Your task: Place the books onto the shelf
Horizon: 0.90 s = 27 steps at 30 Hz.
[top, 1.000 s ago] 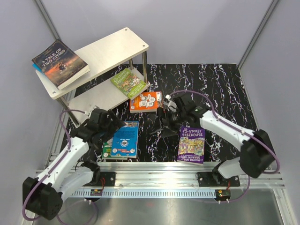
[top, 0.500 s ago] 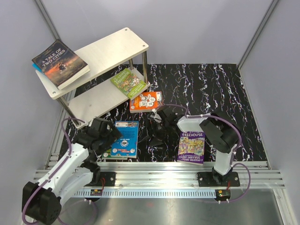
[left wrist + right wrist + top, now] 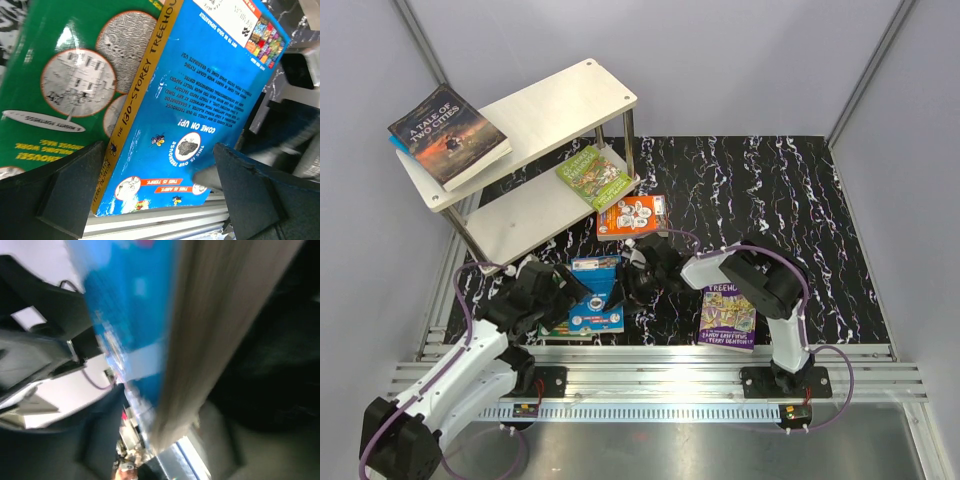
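The pale two-tier shelf [image 3: 535, 110] stands at the back left. It carries a dark book [image 3: 448, 135] on its top board and a green one [image 3: 593, 176] on the lower. On the mat lie an orange book [image 3: 632, 215], a purple one [image 3: 728, 310] and a blue book [image 3: 595, 295] tilted over a green book [image 3: 550, 326]. My right gripper [image 3: 632, 283] straddles the blue book's right edge [image 3: 200, 340], jaws still apart from it in a blurred view. My left gripper [image 3: 160, 205] hangs open over the blue book [image 3: 200, 100] and the green one [image 3: 65, 75].
The aluminium rail [image 3: 660, 360] runs along the near edge just beyond the blue book's corner. The shelf's steel posts [image 3: 629, 140] stand close behind the orange book. Grey walls enclose the black marbled mat [image 3: 770, 190] at the back and on both sides.
My right arm has swung left from the orange book to the blue book's edge and its jaws have begun narrowing. The blue book has tilted and shifted. My left arm drew slightly nearer.
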{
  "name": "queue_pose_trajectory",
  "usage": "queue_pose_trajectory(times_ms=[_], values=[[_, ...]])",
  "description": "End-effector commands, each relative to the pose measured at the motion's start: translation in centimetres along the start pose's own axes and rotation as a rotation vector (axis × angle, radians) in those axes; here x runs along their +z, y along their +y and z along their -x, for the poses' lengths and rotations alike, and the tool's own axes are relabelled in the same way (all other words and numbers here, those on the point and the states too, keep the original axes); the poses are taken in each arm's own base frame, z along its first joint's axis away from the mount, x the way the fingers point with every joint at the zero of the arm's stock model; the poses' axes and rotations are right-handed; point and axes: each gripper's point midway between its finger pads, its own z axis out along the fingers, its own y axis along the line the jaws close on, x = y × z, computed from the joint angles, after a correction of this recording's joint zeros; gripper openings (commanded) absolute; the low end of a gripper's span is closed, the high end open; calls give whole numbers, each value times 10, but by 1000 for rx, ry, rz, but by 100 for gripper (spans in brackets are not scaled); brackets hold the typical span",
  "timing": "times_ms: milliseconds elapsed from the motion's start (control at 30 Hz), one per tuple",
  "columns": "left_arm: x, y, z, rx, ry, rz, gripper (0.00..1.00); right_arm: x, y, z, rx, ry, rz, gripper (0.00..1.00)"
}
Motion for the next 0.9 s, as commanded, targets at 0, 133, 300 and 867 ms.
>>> queue_pose_trajectory(times_ms=[0,133,300,867], values=[[5,0,-14,-24,56,-17,99,0,-29,-8,7,-14,-99,55],[1,-10,-8,-2,42,-32,99,-21,-16,-13,-39,-26,-146,22],[-15,-31,1,102,33,-77,99,-52,-6,-27,-77,-3,-247,6],[-46,-169,-24,276,99,-665,92,-203,126,-14,-248,-236,-79,0]])
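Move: The blue book lies between the two grippers: its middle is about 5 cm left of the right hand, level fore and aft and 1 cm lower, with that gripper already around its right edge. From the open left hand it is about 4 cm to the right, 1 cm back and 3 cm down. The green book sits partly under it, some 11 cm left and 3 cm back of the right hand; the orange book is about 19 cm ahead and 4 cm right of that hand. The right gripper closes on the blue book's right edge, pinching it through its thickness, then lifts it about 17 cm while drawing it some 11 cm to the right, and rolls a little so that the forward side comes up. The left gripper waits low, still open, until the book starts up, then follows up and to the right by roughly 10 cm each and a little forward, tipping its fingers upward and turning clockwise about 20 degrees to bring them around the spine, where it only just starts to close. ##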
